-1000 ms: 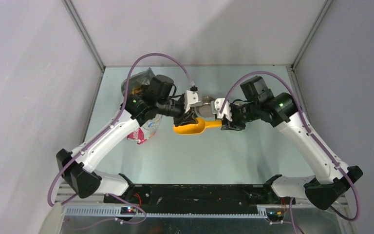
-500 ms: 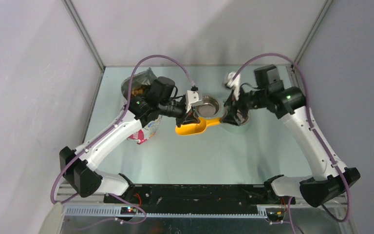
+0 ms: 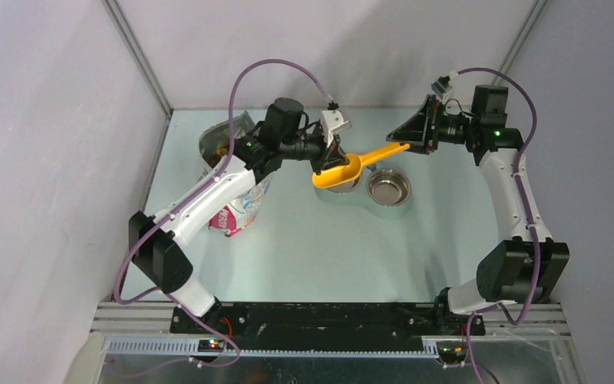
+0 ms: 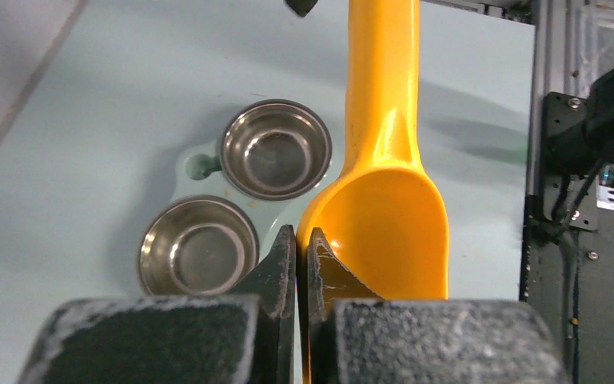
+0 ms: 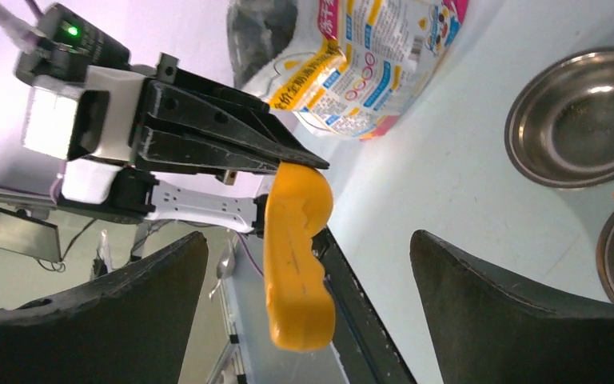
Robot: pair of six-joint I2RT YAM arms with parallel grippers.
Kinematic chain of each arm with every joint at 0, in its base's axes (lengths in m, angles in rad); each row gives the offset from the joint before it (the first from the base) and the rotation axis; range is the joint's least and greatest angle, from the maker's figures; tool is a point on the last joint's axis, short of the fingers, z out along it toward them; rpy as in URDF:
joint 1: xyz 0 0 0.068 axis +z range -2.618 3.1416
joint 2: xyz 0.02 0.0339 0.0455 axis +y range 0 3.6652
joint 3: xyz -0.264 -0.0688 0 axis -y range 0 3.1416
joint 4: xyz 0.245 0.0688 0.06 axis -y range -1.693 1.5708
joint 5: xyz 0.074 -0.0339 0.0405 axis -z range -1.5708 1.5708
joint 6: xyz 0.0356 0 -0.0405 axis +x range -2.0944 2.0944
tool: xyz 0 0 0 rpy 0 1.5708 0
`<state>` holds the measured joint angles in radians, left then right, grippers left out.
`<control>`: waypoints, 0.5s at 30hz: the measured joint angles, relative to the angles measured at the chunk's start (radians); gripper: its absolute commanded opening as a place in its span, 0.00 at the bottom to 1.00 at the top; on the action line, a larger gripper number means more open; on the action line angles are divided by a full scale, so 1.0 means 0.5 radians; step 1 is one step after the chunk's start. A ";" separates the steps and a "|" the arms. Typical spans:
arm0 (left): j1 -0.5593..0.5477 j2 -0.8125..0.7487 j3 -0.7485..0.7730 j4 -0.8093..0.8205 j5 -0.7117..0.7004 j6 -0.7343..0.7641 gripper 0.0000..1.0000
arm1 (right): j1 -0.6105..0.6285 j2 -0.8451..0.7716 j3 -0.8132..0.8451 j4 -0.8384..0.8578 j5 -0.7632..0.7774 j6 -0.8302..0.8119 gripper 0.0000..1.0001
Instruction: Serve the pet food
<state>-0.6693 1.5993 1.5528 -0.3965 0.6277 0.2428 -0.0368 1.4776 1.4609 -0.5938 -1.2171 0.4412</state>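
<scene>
A yellow scoop [image 3: 352, 166] hangs in the air over two steel bowls [image 3: 389, 187]. My left gripper [image 3: 325, 162] is shut on the rim of the scoop's cup [image 4: 384, 224], which looks empty in the left wrist view. The scoop's handle [image 5: 296, 272] points into my right gripper [image 5: 308, 240]. Its fingers [image 5: 480, 304] stand wide apart on either side of the handle without touching it. Brown pet food [image 3: 221, 149] shows in the open mouth of the printed bag [image 3: 242, 210] at the left.
The two bowls [image 4: 276, 149] [image 4: 198, 246] sit in a pale green holder [image 4: 200, 166] and hold no kibble. The bag [image 5: 368, 64] lies left of them, under my left arm. Grey walls close in the back and both sides.
My left gripper has shut on the scoop's rim and lifted it back over the bowls. My right gripper has opened, let go of the handle and drawn away to the back right.
</scene>
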 measured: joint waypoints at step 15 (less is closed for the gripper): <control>-0.032 0.012 0.023 0.050 -0.278 -0.001 0.00 | 0.037 -0.085 -0.131 0.210 -0.001 0.276 0.59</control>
<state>-0.6853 1.6054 1.5642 -0.3717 0.4885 0.2424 -0.0185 1.4349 1.3952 -0.4889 -1.2175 0.5793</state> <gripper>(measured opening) 0.024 0.602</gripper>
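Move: The scoop's yellow handle already reaches between the right hand's wide-open fingers, its middle some 4 cm to the left, 2 cm back and 1 cm lower. From the left hand, which still pinches the scoop's rim, that handle lies about 9 cm to the right, 2 cm ahead and slightly higher. On the table, some 28 cm below the right hand, the right bowl stands 3 cm ahead and 2 cm to its right, the left bowl 6 cm ahead and 12 cm to its left. The scoop's handle is carried forward about 2 cm by the left hand, which keeps its pinch on the rim and turns some 5 degrees counter-clockwise. Around the handle's end the right hand rises about 1.5 cm, then sinks 1 cm while easing left and back, its fingers closing from wide open to a little over half open. ##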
